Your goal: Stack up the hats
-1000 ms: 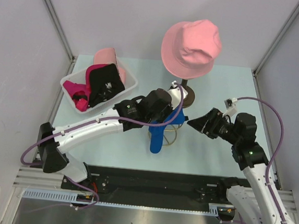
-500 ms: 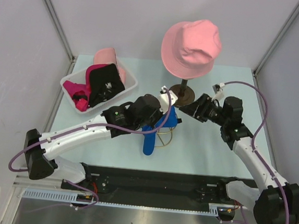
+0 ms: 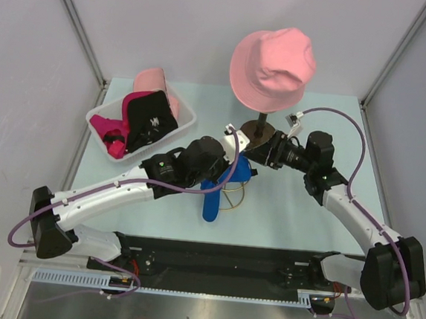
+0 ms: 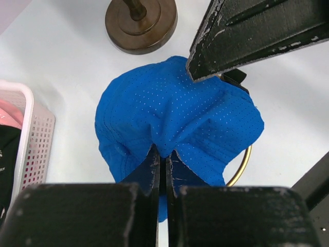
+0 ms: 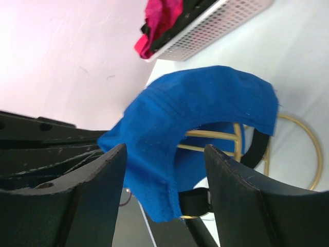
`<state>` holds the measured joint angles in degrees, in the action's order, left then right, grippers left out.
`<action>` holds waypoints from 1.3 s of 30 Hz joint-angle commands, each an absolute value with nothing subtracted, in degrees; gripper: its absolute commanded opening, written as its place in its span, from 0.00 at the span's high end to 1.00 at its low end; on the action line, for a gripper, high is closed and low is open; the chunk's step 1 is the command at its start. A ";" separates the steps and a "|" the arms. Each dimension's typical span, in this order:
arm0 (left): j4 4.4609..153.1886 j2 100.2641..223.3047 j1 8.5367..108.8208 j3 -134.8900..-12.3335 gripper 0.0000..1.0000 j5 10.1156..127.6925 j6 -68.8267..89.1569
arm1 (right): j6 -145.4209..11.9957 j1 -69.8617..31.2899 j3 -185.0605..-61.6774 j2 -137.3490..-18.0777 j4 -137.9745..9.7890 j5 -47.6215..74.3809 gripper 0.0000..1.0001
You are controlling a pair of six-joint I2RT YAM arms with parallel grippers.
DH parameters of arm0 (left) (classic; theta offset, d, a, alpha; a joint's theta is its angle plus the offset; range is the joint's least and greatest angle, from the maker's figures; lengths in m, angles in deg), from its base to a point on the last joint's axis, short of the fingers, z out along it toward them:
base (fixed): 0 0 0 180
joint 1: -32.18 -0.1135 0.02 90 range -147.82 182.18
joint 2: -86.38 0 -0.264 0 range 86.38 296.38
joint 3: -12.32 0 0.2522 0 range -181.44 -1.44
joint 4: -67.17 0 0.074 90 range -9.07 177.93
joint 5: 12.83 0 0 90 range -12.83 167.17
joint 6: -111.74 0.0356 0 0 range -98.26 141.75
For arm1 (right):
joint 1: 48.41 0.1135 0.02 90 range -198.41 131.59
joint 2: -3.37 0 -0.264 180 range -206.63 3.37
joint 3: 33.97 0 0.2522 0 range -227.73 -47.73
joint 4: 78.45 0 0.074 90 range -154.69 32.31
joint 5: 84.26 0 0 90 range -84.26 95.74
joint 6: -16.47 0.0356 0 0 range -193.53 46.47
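Note:
My left gripper point(image 3: 232, 160) point(image 4: 163, 159) is shut on a pinch of the royal-blue cap point(image 3: 220, 188) point(image 4: 175, 110), which sits over a gold wire stand point(image 3: 233, 199). My right gripper point(image 3: 254, 154) point(image 5: 164, 148) is open, its fingers on either side of the blue cap's rear edge point(image 5: 195, 108) without closing on it. The salmon-pink bucket hat point(image 3: 273, 64) sits high on a stand at the back. The magenta cap point(image 3: 105, 129) and the light-pink cap point(image 3: 154, 80) lie in the white basket point(image 3: 189, 115).
The bucket hat's stand has a round brown base point(image 3: 261, 133) point(image 4: 141, 23) just behind both grippers. A black item point(image 3: 151, 118) lies in the basket at the back left. The gold ring point(image 4: 241, 163) point(image 5: 306, 154) shows below the cap.
My right gripper has swung left and forward up to the blue cap. My left gripper has shifted a little left and toward the near edge with the cap in it.

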<state>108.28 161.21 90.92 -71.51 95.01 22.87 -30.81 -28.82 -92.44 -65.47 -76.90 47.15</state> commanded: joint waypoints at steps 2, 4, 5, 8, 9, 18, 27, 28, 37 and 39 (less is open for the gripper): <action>103.96 158.71 90.63 -71.67 1.00 95.36 23.77 | -26.78 -28.02 -90.89 -66.59 -88.49 52.40 0.34; 103.78 158.71 90.63 -71.67 1.00 95.62 23.77 | -26.16 -27.85 -90.80 -67.55 -89.12 52.76 0.35; 103.69 158.63 90.63 -71.67 1.00 95.62 23.85 | -26.15 -27.76 -90.80 -67.82 -89.03 53.63 0.36; 103.60 158.54 90.63 -71.76 1.00 95.80 24.03 | -25.98 -27.15 -90.80 -68.44 -88.95 54.87 0.40; 103.69 158.45 90.63 -71.84 1.00 95.97 24.12 | -26.07 -27.14 -90.89 -68.53 -88.42 55.13 0.42; 104.31 158.01 90.63 -71.31 0.86 98.69 22.10 | -26.51 -26.88 -91.24 -65.36 -85.25 52.76 1.00; 105.19 152.66 90.63 -70.97 0.02 99.58 16.92 | -28.17 -26.00 -95.89 -63.08 -79.72 52.67 1.00; 105.19 150.99 90.63 -70.62 0.00 99.23 16.82 | -28.26 -25.91 -96.07 -62.82 -79.28 52.59 1.00; 107.03 146.14 89.22 -68.15 0.00 98.96 13.66 | -32.21 -24.95 -95.46 -58.08 -68.92 52.15 1.00; 107.38 146.41 88.61 -68.15 0.00 99.75 12.87 | -32.74 -24.86 -94.76 -56.93 -66.55 51.88 1.00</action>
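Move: The blue hat, bunched in the left hand's closed fingers over the gold wire stand, has its middle only about 1 cm back and 1 cm to the right, some 3 cm below that hand. From the open right hand the hat's middle lies roughly 6 cm left, 6 cm back and 3 cm lower. The wire stand's middle is about 7 cm left, 7 cm back and 9 cm below the right hand; the head form's round base is 11 cm straight ahead of that hand and 14 cm down. The right fingers pinch shut on the near edge of the blue hat by its black strap opening, after easing about 2 cm left and as much back. Once they have hold, the left fingers open wide, let go and leave up and to the left, nearly 8 cm higher and some 5 cm over, while the right hand, keeping its pinch, rises about 3 cm and draws farther back. ##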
